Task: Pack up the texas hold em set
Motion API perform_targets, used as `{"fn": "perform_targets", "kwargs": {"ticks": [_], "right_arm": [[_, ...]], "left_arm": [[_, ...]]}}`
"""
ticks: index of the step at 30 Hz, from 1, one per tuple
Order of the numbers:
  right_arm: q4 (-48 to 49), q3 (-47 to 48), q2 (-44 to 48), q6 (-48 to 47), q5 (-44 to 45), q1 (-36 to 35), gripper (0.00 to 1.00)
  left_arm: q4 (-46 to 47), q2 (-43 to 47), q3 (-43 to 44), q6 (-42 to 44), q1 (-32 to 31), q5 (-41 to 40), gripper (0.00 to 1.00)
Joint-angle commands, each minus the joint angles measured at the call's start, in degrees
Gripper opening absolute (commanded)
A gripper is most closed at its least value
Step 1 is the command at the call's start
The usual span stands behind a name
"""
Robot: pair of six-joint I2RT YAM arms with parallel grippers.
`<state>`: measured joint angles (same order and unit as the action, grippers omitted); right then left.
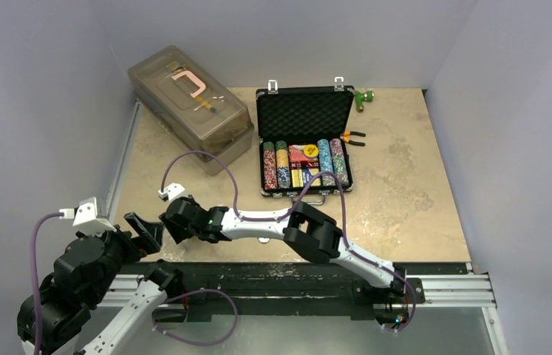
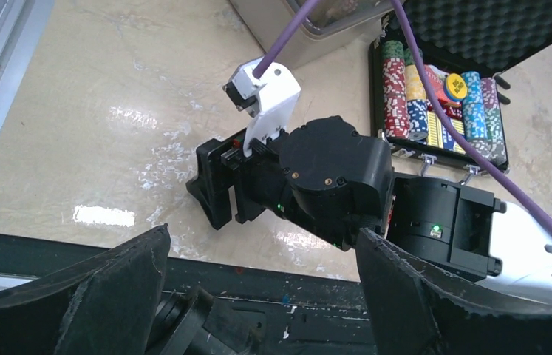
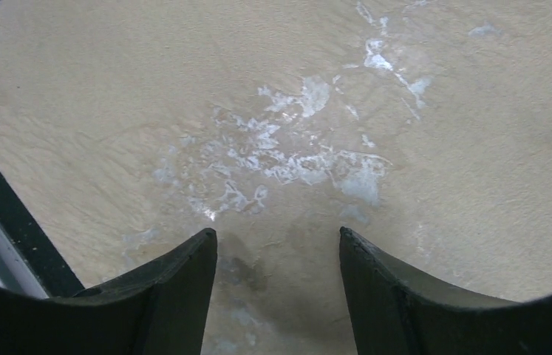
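The black briefcase [image 1: 304, 111] lies open at the back middle of the table, its foam-lined lid raised. Its tray holds rows of multicoloured poker chips [image 1: 273, 166], card decks [image 1: 304, 177], red dice [image 1: 296, 155] and a yellow disc [image 1: 311, 151]. The chips [image 2: 394, 74] also show in the left wrist view. My right gripper [image 1: 168, 222] reaches left across the near table, far from the case. It is open over bare tabletop [image 3: 276, 233] with nothing between its fingers. My left gripper [image 2: 261, 244] stands wide open and empty just left of it, high over the near table.
A large translucent grey-brown box [image 1: 188, 103] sits at the back left. Orange-handled pliers [image 1: 354, 137] lie right of the case, and a small green object [image 1: 364, 96] lies by the back wall. A black rail [image 1: 295, 285] runs along the near edge. Walls close in three sides.
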<state>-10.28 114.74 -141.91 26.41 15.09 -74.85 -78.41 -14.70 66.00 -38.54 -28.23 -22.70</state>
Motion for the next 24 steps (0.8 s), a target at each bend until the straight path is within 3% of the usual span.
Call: {"fn": "perform_targets", "kwargs": {"ticks": [1, 12, 15, 18, 22, 24], "right_arm": [[-3.6, -2.6, 2.5, -2.7, 2.5, 1.0, 0.60], [-4.6, -27.3, 19.0, 0.5, 0.5, 0.9, 0.59], [-6.2, -28.4, 23.5, 0.3, -1.1, 0.9, 0.67], [-10.2, -27.0, 25.9, -1.0, -1.9, 1.0, 0.83], [-21.2, -22.2, 24.3, 1.1, 0.1, 1.0, 0.98], [-26.1, -21.1, 23.0, 4.5, 1.6, 0.9, 0.99]], "left_arm": [[3.1, -0.1, -1.9, 3.2, 0.2, 0.5, 0.93], [6.5, -2.1, -5.0, 4.5, 0.2, -0.4, 0.93], [9.0, -3.5, -6.3, 5.6, 0.3, 0.0, 0.93], [10.8, -5.8, -6.5, 7.0, 0.2, -0.8, 0.94], [13.1, -8.8, -5.3, 9.0, 0.3, -1.5, 0.94], [14.9, -10.0, -4.9, 10.1, 0.2, -2.0, 0.94]]}}
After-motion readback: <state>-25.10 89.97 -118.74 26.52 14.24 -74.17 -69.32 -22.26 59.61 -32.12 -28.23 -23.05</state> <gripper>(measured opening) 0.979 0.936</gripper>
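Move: Below and to the right of the right hand lies the ALL IN triangle, hidden from view, about 8 cm right, 2 cm farther out and 3 cm down. The nearest white chip is another 8 cm right of the triangle and 3 cm farther out; a second one lies some 25 cm right of the hand, level with it. From the left hand the triangle is about 13 cm ahead, 12 cm right and 26 cm down. Sweeping low across the table to the right, the right hand travels about 14 cm and a few centimetres back, raking the triangle along with its partly open fingers. It tips some 15 degrees further downward on the way, then lifts 3 cm and spreads its fingers wide. The left hand, high and open, eases about 4 cm forward and slightly right. ##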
